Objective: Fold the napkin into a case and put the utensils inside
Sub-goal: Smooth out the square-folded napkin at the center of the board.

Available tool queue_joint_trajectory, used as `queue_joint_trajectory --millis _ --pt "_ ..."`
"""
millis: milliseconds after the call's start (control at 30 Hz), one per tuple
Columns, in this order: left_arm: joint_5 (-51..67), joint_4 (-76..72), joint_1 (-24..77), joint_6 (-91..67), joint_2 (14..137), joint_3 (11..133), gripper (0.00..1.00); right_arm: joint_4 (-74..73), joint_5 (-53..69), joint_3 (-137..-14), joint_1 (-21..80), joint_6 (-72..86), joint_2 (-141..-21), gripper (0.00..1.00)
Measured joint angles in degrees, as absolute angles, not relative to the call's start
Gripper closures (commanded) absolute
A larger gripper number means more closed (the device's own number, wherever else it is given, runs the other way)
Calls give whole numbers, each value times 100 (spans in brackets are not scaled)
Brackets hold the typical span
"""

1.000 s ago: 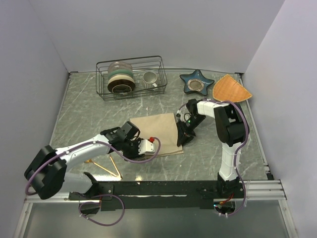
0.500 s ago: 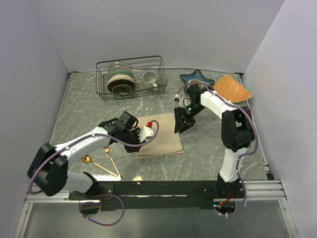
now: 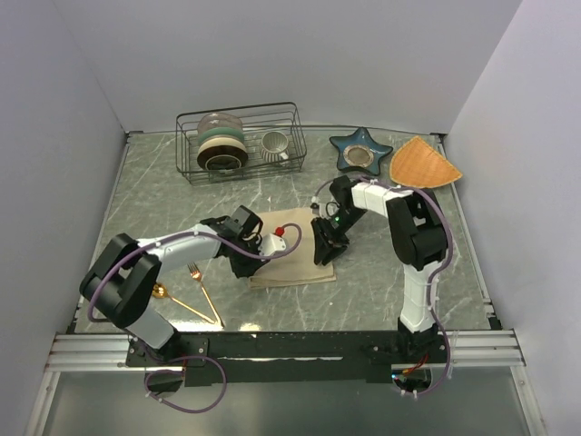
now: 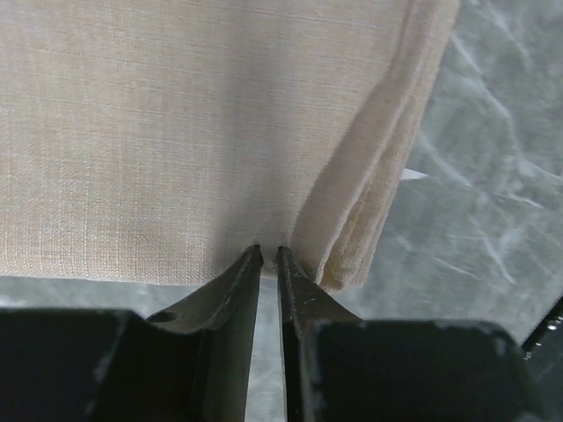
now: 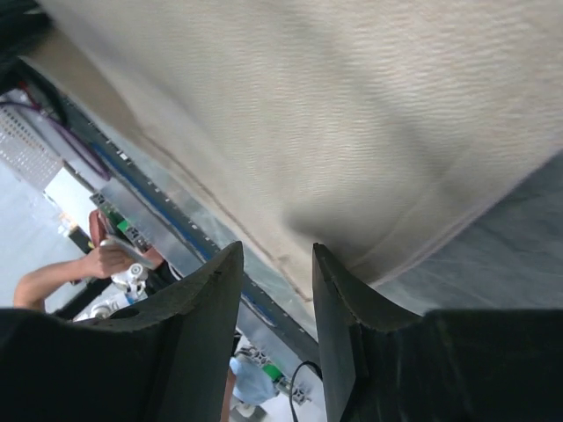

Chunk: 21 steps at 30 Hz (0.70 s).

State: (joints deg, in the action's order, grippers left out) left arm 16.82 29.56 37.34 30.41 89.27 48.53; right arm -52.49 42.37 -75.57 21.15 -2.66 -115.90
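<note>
The beige napkin (image 3: pixel 295 265) lies folded flat at mid-table and fills the left wrist view (image 4: pixel 176 132), with stacked layers along one side (image 4: pixel 378 202). My left gripper (image 3: pixel 258 262) sits at its left edge. In the left wrist view the gripper (image 4: pixel 270 252) has its jaws drawn to a thin slit, just over the cloth's rim. My right gripper (image 3: pixel 322 251) is at the napkin's right edge. It (image 5: pixel 277 257) stands open, with the cloth (image 5: pixel 352 114) just ahead of its tips and nothing between them. The gold fork (image 3: pixel 201 286) and spoon (image 3: pixel 169 296) lie at front left.
At the back left, a wire dish rack (image 3: pixel 241 141) holds bowls and a cup. A blue star-shaped dish (image 3: pixel 360 150) and an orange wedge mat (image 3: pixel 423 162) are at the back right. A person's arm (image 5: pixel 53 280) shows beyond the table's front rail.
My left gripper has moved slightly back at the napkin's left edge, and its jaws have narrowed. My right gripper lifted off toward the back, opened, and came down again at the right edge.
</note>
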Motion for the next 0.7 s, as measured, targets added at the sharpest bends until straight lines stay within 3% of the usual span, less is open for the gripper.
queue_joint_trajectory --millis 67,267,300,367,400,433,533,700 --pt "1667 2974 3640 3140 9052 4980 76 -5172 4134 -7496 2064 -193 -11651 55" --pt "1660 3146 3179 3406 9303 5513 43 -5214 4327 -7627 1852 -115 -11701 50" --pt "1664 3264 3144 3376 9275 5621 25 -5240 4377 -7736 1831 -117 -11675 45" --pt "1723 3509 3116 3242 9129 5964 5 -5308 4447 -8027 1809 -121 -11502 34" --pt "1765 3588 3116 3146 9019 6178 1 -5374 4436 -8246 1806 -128 -11354 28" --pt "1813 3629 3116 2991 8853 6464 1 -5417 4407 -8523 1806 -132 -11179 18" --pt "1883 3564 3094 2565 8353 7157 1 -5343 4143 -9437 1806 -156 -10514 0" --pt "1590 2611 2915 1275 7279 7730 1 -4543 3291 -10169 1806 -62 -9205 0"
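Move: The napkin's middle lies about 8 cm ahead of the left hand and 10 cm to its right; the left fingertips are low at its near left corner. From the right hand, near the other near corner, the middle is roughly 5 cm ahead, 8 cm to the left and 3 cm down. The fork lies some 10 cm left of the left hand and 6 cm back, the spoon 16 cm left and 8 cm back; the star bowl is 30 cm ahead of the right hand, 8 cm right. Slide the left fingertips forward about 5 cm, low along the napkin's left edge, while the right hand dips 1 cm at the near right corner and edges forward. Then clear the napkin with both: open wide and sweep steeply up nearly 30 cm and farther forward, tipping the fingers up away from the table, the right by some 55 degrees. ##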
